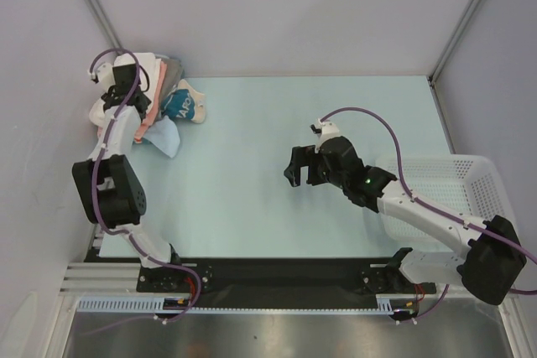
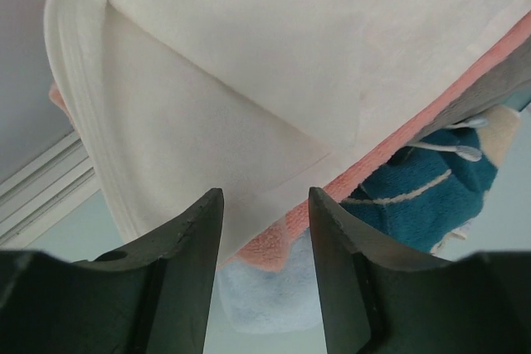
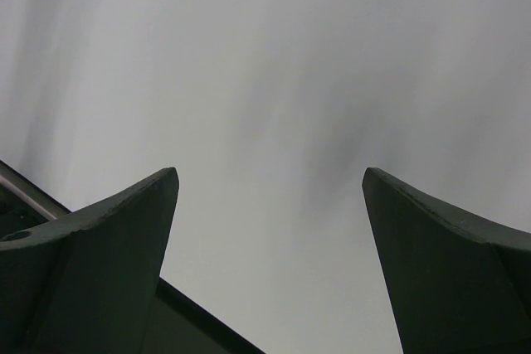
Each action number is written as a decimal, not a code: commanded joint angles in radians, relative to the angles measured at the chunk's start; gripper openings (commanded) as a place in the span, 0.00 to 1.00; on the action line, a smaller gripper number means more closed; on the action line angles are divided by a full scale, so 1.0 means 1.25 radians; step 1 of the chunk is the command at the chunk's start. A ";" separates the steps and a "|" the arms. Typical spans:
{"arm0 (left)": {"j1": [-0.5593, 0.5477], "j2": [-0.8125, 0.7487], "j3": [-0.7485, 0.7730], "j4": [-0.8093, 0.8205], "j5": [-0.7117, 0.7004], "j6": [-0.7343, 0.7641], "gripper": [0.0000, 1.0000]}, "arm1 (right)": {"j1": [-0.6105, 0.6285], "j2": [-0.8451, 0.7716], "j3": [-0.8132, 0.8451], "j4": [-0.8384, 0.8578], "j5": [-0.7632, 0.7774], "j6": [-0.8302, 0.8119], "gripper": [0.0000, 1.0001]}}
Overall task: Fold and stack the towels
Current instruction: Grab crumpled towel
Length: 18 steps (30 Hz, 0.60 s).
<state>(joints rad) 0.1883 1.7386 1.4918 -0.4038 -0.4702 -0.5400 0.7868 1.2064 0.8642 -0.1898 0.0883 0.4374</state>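
The towels lie in a heap at the table's far left corner. The white towel [image 2: 249, 80] is on top, folded, with a salmon-pink towel [image 2: 282, 238] and a light blue towel [image 2: 265, 288] showing under its edge and a grey towel [image 2: 498, 89] at the right. From above, the white towel [image 1: 101, 111], pink [image 1: 153, 123], blue [image 1: 168, 138] and grey [image 1: 173, 73] towels show around my left gripper [image 1: 127, 88]. That left gripper [image 2: 265, 205] stands open just over the pile's edge, gripping nothing. My right gripper [image 1: 300, 173] hangs wide open above mid-table, its view [image 3: 270, 180] showing mostly bare table top.
A small teal bundle with white print [image 1: 181, 105] rests against the pile's right side, also seen in the left wrist view [image 2: 415, 196]. A white mesh basket [image 1: 470, 182] sits at the table's right edge. The enclosure walls stand close behind the pile.
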 commanded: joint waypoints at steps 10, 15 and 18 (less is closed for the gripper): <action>0.008 0.039 0.002 -0.018 0.002 -0.056 0.34 | -0.007 0.002 0.009 0.012 -0.002 0.000 1.00; 0.008 0.045 0.021 -0.028 -0.001 -0.048 0.15 | -0.008 0.006 0.009 0.009 -0.001 -0.003 1.00; 0.009 0.043 0.031 -0.030 -0.002 -0.039 0.04 | -0.008 0.006 0.007 0.011 -0.002 -0.001 1.00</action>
<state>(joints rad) 0.1890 1.7939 1.4849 -0.4374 -0.4683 -0.5858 0.7811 1.2102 0.8642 -0.1902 0.0887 0.4370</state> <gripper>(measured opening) 0.066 0.995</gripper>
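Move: The white towel on top of the crumpled pile has its middle about 7 cm ahead of the left hand, some 3 cm to its left and 4 cm below. The salmon towel's edge runs about 3 cm ahead and 4 cm right. The teal towel lies some 3 cm ahead and 12 cm right, the light blue one about 6 cm back and 8 cm right. From the right hand the white towel is roughly 27 cm ahead and 49 cm left. The left fingertips come down onto the near part of the white towel, just left of the salmon edge, and pinch at its cloth. The hand sinks about 3 cm, tipping slightly downwards, then stays there while the fingers go from half open to nearly shut. ##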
